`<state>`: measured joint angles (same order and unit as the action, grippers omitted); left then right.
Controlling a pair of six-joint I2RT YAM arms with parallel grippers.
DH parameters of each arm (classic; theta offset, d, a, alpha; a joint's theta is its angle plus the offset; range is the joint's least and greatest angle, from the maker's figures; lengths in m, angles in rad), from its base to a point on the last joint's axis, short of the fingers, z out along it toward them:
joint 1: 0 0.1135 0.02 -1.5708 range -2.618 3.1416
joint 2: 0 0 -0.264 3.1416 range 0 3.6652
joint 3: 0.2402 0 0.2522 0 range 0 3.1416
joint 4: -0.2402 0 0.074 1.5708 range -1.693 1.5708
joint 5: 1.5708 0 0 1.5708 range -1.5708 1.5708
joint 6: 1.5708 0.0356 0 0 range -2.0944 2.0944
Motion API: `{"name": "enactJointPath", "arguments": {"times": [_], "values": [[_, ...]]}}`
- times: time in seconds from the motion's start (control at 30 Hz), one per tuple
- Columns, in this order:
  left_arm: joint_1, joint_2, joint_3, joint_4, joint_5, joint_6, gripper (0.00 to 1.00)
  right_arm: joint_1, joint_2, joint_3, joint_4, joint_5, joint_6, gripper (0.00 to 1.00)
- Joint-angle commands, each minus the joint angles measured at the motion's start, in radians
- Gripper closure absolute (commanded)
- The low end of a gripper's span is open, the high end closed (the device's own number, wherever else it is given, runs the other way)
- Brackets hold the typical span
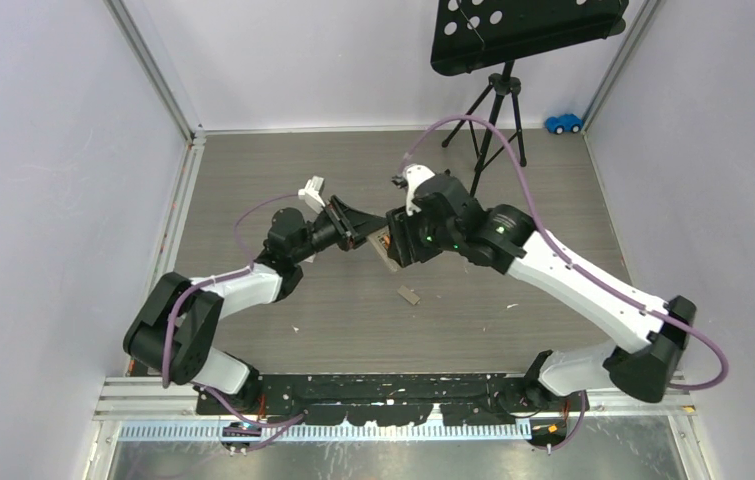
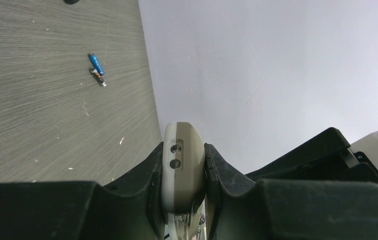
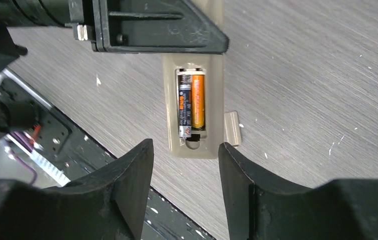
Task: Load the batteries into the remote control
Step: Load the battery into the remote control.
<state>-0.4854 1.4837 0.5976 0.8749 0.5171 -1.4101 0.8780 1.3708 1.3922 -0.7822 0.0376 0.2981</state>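
My left gripper (image 2: 184, 150) is shut on the beige remote control (image 2: 181, 165), holding it by one end above the table. The right wrist view shows the remote (image 3: 195, 145) with its back open. Two batteries lie side by side in the compartment, one black and orange (image 3: 185, 107), one orange (image 3: 198, 102). My right gripper (image 3: 185, 145) stands open just off the remote's free end, with nothing between its fingers. A blue battery (image 2: 96, 64) and a dark one (image 2: 98, 78) lie loose on the table. From above, both grippers meet at the remote (image 1: 385, 246).
The beige battery cover (image 3: 232, 128) lies on the table below the remote, also seen from above (image 1: 409, 295). A tripod (image 1: 493, 110) carrying a black perforated board stands at the back. A tiny blue toy car (image 1: 563, 123) sits in the far right corner. Walls close in both sides.
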Motion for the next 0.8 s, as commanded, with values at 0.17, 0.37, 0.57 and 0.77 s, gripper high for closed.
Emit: {"name": "enactJointPath", "arguments": {"times": [0.17,0.37,0.57,0.77], "values": [[-0.004,-0.128,0.028,-0.017,-0.084,-0.101,1.00,-0.001,-0.293,-0.239,0.351,0.201,0.414,0.23],[-0.004,-0.108,0.023,0.154,-0.125,-0.251,1.00,0.001,-0.444,-0.484,0.690,0.219,0.795,0.21],[-0.005,-0.094,0.021,0.245,-0.149,-0.352,1.00,0.001,-0.483,-0.652,0.978,0.213,0.950,0.20],[-0.007,-0.099,0.018,0.256,-0.154,-0.375,1.00,0.002,-0.456,-0.699,1.138,0.192,0.989,0.20]]}}
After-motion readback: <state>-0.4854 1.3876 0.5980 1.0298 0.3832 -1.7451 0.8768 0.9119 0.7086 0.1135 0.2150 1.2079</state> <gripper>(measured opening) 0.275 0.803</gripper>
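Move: Just beyond the right fingertips, the remote's open battery bay with its two batteries lies about 2 cm ahead, 2 cm to the left and 4 cm below. The loose cover rests on the table some 2 cm ahead, 3 cm right and 18 cm below that hand; the spare batteries lie roughly 15 cm ahead and 21 cm right on the same table. From the left hand, still gripping the remote, the bay is about 3 cm back, 2 cm right and 3 cm lower. Backing off the bay, the right hand rises about 6 cm, swaying a little right and returning, while its wrist swings through nearly 70 degrees from pointing steeply down to almost level, forward and left, and its fingers open wider. The left hand keeps its grip and lifts the remote some 8 cm, drifting slightly left and rolling it about 20 degrees, right side up. ##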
